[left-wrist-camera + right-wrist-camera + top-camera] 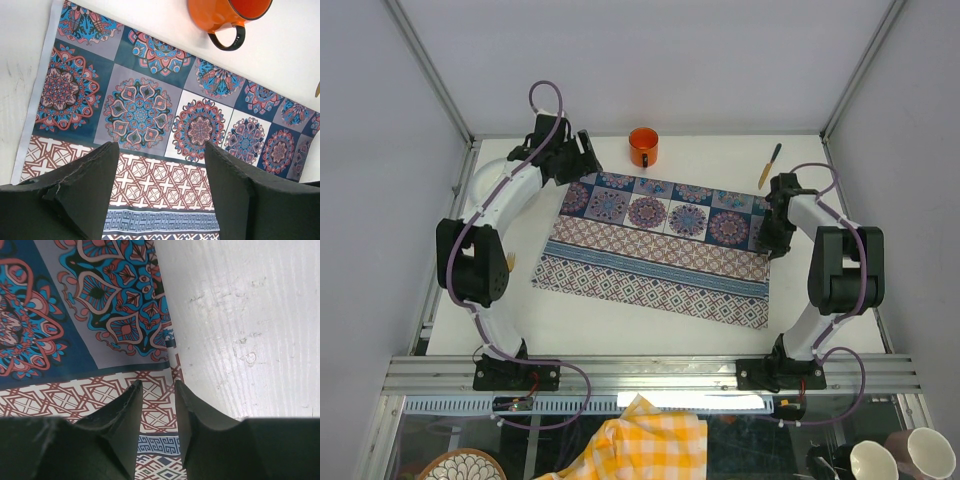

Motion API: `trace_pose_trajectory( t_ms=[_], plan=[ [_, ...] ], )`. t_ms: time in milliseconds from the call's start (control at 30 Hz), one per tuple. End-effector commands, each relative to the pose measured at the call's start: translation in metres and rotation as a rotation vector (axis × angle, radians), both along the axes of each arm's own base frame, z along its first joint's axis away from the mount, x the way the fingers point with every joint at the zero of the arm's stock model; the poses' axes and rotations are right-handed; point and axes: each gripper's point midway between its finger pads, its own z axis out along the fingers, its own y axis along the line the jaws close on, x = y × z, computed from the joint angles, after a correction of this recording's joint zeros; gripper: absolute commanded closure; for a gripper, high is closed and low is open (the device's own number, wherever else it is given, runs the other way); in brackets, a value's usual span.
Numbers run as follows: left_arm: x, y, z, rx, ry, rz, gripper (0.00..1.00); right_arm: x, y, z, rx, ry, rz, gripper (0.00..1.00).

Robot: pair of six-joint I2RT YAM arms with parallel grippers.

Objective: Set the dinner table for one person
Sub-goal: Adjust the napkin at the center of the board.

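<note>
The white dinner table (650, 325) carries a blue-and-purple patterned cloth (660, 250), spread flat at its middle. My left gripper (582, 160) hovers over the cloth's back left corner. In the left wrist view it (160, 147) is open wide, with only cloth (150, 100) showing between the fingers. My right gripper (772, 228) is low at the cloth's right edge. In the right wrist view its jaws (157, 382) stand a narrow gap apart over the cloth's border (75, 315), with bare table (240, 315) beside them and nothing pinched.
An orange mug (643, 147) stands behind the cloth, its black handle seen in the left wrist view (220, 15). A black-handled knife (770, 165) lies at the back right. A white round plate rim (485, 178) shows under the left arm. Aluminium rails frame the table.
</note>
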Motion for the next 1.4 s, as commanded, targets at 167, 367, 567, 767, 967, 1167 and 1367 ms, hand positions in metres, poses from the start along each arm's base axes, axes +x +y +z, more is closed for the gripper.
trace_pose_trajectory(
  t_ms=[167,367,567,767,967,1167,1367],
  plan=[
    [-0.005,-0.002,0.05,-0.055,-0.081,0.004,0.29,-0.002,-0.008,-0.005,-0.034,0.001,-0.034,0.66],
    [-0.006,-0.001,0.057,-0.058,-0.094,0.007,0.29,-0.008,-0.008,-0.011,-0.028,0.025,-0.039,0.66],
    [-0.006,-0.001,0.061,-0.064,-0.099,0.009,0.29,-0.014,-0.001,-0.02,0.008,0.043,-0.037,0.67],
    [-0.005,-0.002,0.056,-0.068,-0.086,0.012,0.29,-0.015,0.002,-0.021,0.023,0.04,-0.036,0.86],
    [-0.005,-0.003,0.05,-0.067,-0.073,0.013,0.29,-0.015,-0.001,-0.015,0.009,0.026,-0.043,1.0],
    [-0.007,-0.002,0.044,-0.061,-0.06,0.012,0.29,-0.009,-0.009,0.009,-0.033,-0.035,-0.065,1.0],
    [-0.007,-0.003,0.038,-0.063,-0.045,0.012,0.29,0.002,-0.011,0.043,-0.037,-0.121,-0.074,1.0]
  ],
)
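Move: The napkin's right edge, at the side of the white band just below the dark squares, is almost under the right hand: about 1 cm back and 2 cm below. The napkin's middle lies roughly 27 cm to that hand's left and 2 cm farther out; the knife is some 27 cm ahead and 4 cm to the right. From the idle left hand, the same edge is around 16 cm back, 41 cm to the right and 15 cm below. The napkin's right edge gets pinched: the right hand, fingers pointing down and a third open, sinks about 1 cm and eases back nearly as much towards the edge, then shuts its fingers on the cloth. Keeping hold, it finally starts upward, rising about 1.5 cm with barely any wrist turn. ##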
